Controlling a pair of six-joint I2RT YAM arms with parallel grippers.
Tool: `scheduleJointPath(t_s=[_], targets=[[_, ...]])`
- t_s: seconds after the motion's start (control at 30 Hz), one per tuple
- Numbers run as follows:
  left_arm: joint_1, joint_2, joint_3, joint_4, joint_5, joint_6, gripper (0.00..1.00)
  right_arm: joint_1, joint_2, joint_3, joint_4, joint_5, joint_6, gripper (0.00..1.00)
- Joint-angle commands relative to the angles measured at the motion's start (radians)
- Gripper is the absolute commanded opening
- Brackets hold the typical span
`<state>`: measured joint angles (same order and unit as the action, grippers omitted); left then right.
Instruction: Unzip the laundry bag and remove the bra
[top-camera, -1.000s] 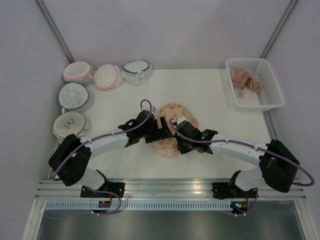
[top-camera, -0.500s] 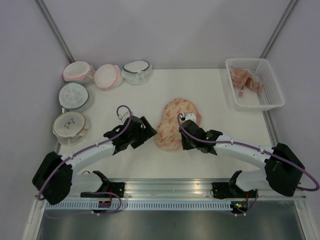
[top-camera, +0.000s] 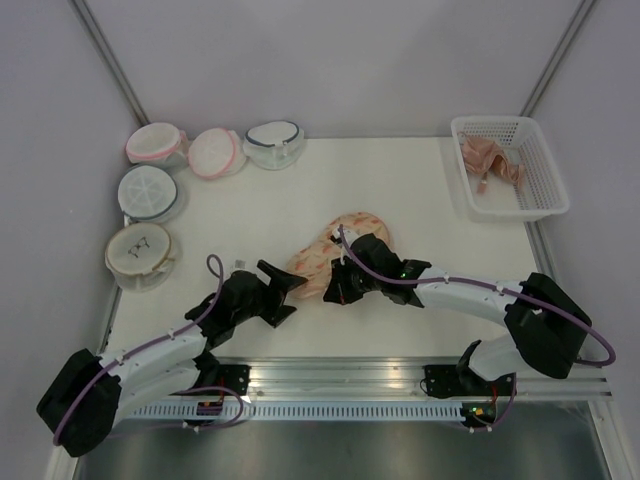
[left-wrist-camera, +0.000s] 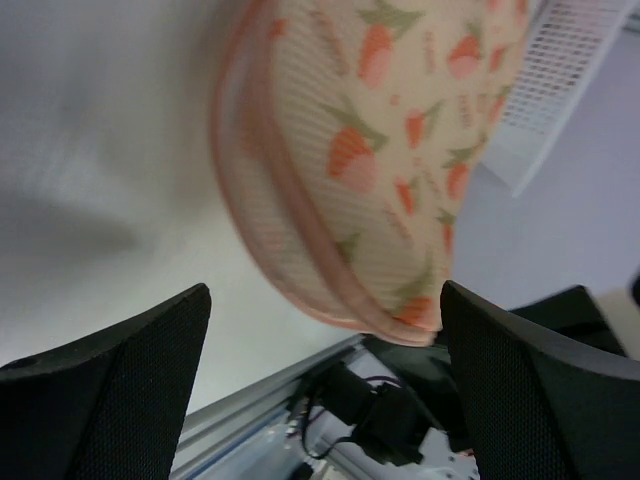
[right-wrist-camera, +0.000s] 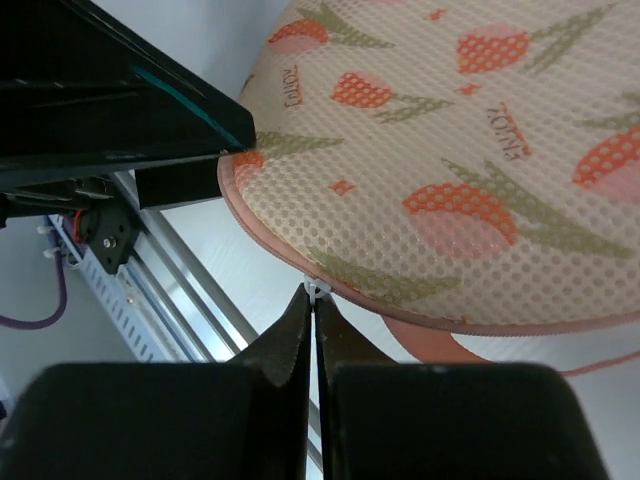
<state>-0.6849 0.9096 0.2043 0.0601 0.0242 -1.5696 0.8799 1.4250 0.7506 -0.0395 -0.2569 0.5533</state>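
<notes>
The laundry bag (top-camera: 328, 250), cream-peach with orange print and a pink zip edge, lies at the table's middle, its near end raised. My right gripper (top-camera: 333, 291) is at its near edge. In the right wrist view it (right-wrist-camera: 316, 300) is shut on the small white zip pull (right-wrist-camera: 316, 289) at the rim of the bag (right-wrist-camera: 450, 170). My left gripper (top-camera: 290, 298) is open and empty just left of the bag. In its wrist view the gripper (left-wrist-camera: 325, 385) has the bag (left-wrist-camera: 380, 150) ahead of it, untouched. The bra is hidden.
A white basket (top-camera: 535, 160) at the back right holds a peach-pink garment (top-camera: 488, 160). Several round mesh bags (top-camera: 148, 190) sit along the left and back-left. An aluminium rail (top-camera: 330, 375) runs along the near edge.
My left gripper has drawn back from the bag toward the near left. My right gripper has moved left along the bag's near edge, and the bag has twisted and lifted.
</notes>
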Motion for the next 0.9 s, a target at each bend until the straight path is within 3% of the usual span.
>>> scheduleJointPath(t_s=[0.0, 0.2, 0.43, 0.53, 0.63, 0.8, 0.87], targets=[[-0.001, -0.064, -0.012, 0.222, -0.013, -0.153, 1.00, 0.002, 0.009, 0.019, 0.110, -0.114, -0.015, 0.01], [-0.001, -0.064, 0.012, 0.242, -0.052, -0.191, 1.00, 0.002, 0.000, 0.012, 0.108, -0.120, -0.026, 0.00], [-0.005, 0.075, 0.064, 0.233, 0.065, -0.201, 0.98, 0.002, -0.018, 0.000, 0.141, -0.146, -0.024, 0.00], [-0.005, 0.094, 0.026, 0.312, 0.049, -0.210, 0.84, 0.002, -0.015, 0.000, 0.142, -0.163, -0.030, 0.00], [-0.004, 0.089, 0.017, 0.325, 0.023, -0.204, 0.50, 0.002, -0.012, 0.001, 0.119, -0.166, -0.044, 0.01], [-0.004, 0.055, 0.029, 0.273, -0.018, -0.185, 0.27, 0.002, 0.020, 0.044, -0.040, -0.114, -0.093, 0.00], [-0.001, 0.029, 0.040, 0.241, -0.021, -0.162, 0.21, 0.004, 0.035, 0.064, -0.110, -0.011, -0.107, 0.00]])
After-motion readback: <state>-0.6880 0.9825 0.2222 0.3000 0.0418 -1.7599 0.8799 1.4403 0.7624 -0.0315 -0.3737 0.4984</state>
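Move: The zipped edge at the bag's near-left end hangs just off the open left fingers, about 2 cm ahead, 3 cm to the right and 3 cm above that hand. The right hand, already pinching the zipper pull, has this edge some 8 cm to its left and 3 cm ahead, about level. From the left hand, the pull is roughly 11 cm right, 1 cm back and 3 cm higher; the bag's middle is about 11 cm ahead, 12 cm right and 2 cm lower. The left hand lifts some 6 cm with wide-open fingers while easing about 2 to 3 cm forward and to the right towards the zipped edge, rolls about 15 degrees so its left side dips, then sinks a couple of centimetres and closes, pinching the zipper band and mesh beside it. The right hand keeps its pinch on the zipper pull, drawing back about 1.5 cm while rising slightly to the left and then mostly settling down again. ##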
